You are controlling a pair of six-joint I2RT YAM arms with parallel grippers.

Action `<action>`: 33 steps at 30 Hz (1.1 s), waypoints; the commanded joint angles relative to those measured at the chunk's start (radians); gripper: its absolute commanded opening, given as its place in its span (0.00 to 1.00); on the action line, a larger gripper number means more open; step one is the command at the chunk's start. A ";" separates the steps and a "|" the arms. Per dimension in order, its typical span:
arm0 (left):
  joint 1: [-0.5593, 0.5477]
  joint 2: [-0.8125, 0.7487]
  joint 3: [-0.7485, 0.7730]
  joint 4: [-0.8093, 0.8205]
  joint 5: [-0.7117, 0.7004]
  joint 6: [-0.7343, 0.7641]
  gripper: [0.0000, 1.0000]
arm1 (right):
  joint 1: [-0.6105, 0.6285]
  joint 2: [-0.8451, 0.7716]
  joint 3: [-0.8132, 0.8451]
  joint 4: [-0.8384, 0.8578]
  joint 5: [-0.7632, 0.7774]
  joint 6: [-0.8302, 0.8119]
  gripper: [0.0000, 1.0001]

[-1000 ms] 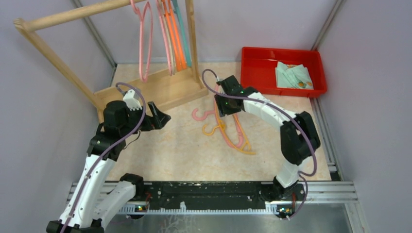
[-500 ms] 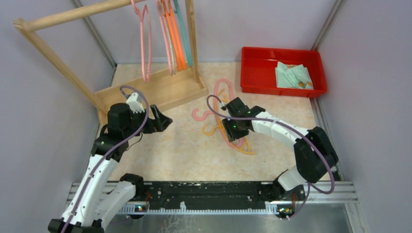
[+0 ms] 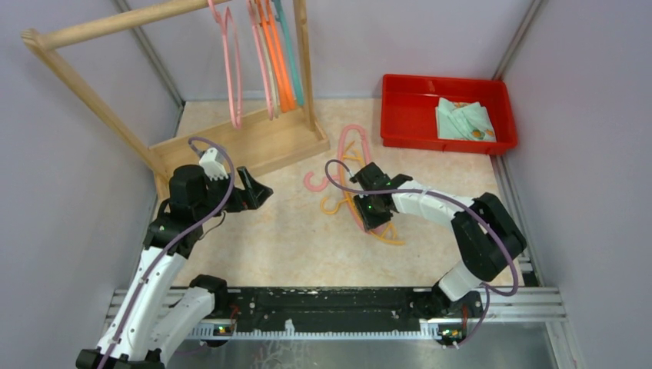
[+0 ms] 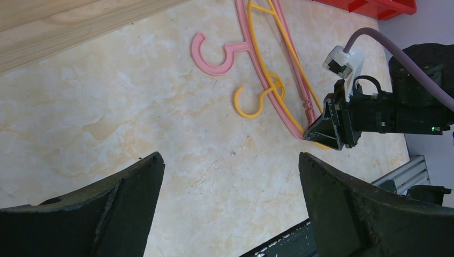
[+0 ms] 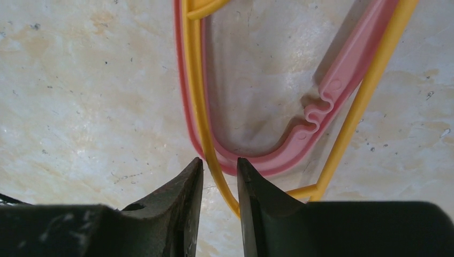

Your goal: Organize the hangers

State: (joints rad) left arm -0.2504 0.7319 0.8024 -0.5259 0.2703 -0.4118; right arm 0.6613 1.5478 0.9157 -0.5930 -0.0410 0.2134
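Note:
Two hangers lie tangled on the floor: a pink hanger (image 3: 317, 183) (image 4: 217, 53) (image 5: 342, 80) and a yellow hanger (image 3: 332, 206) (image 4: 251, 104) (image 5: 195, 96). My right gripper (image 3: 369, 219) (image 5: 219, 163) is low over their near end. Its jaws stand narrowly apart around the yellow hanger's thin rod, with a little gap still showing, and the pink hanger's bend lies just beyond the tips. Several more hangers, pink (image 3: 233, 69), orange (image 3: 278, 61) and teal (image 3: 292, 54), hang on the wooden rack (image 3: 254, 142). My left gripper (image 3: 257, 188) (image 4: 230, 160) hovers wide open over bare floor, holding nothing.
A red tray (image 3: 400, 115) holding folded pale green cloth (image 3: 464, 121) sits at the back right. The rack's base and slanted leg stand close to the left arm. Grey walls enclose the marbled floor on three sides.
The right arm has swung down from near the rack base onto the floor hangers, and its jaws have narrowed around the yellow rod. The hung pink hanger swayed. The left arm barely moved.

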 commanded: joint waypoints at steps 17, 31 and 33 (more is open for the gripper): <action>0.005 0.010 -0.017 0.047 -0.011 -0.008 1.00 | 0.013 0.035 0.010 0.027 0.031 0.012 0.00; 0.005 0.037 -0.002 0.063 -0.017 0.005 1.00 | -0.111 -0.118 0.444 -0.215 -0.232 0.044 0.00; 0.005 0.042 0.003 0.069 -0.016 0.010 1.00 | -0.188 -0.120 0.481 -0.211 -0.342 0.075 0.00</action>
State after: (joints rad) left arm -0.2504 0.7662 0.7864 -0.4946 0.2554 -0.4175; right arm 0.5938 1.4803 1.2938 -0.7795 -0.1886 0.2329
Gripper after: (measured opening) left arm 0.998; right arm 0.026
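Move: The yellow hanger's near end already lies between the right fingertips, about 2 cm below them, while the hanger's middle is some 9 cm ahead and level sideways. Under it lies the pink hanger, its middle about 12 cm ahead and 3 cm left of the right hand; its hook is roughly 12 cm ahead and 15 cm left. From the left hand, the yellow hanger's middle is about 8 cm ahead, 26 cm right and 21 cm below. Right hand pinches the yellow hanger's near end and lifts it some 15 cm, drifting forward and left. ##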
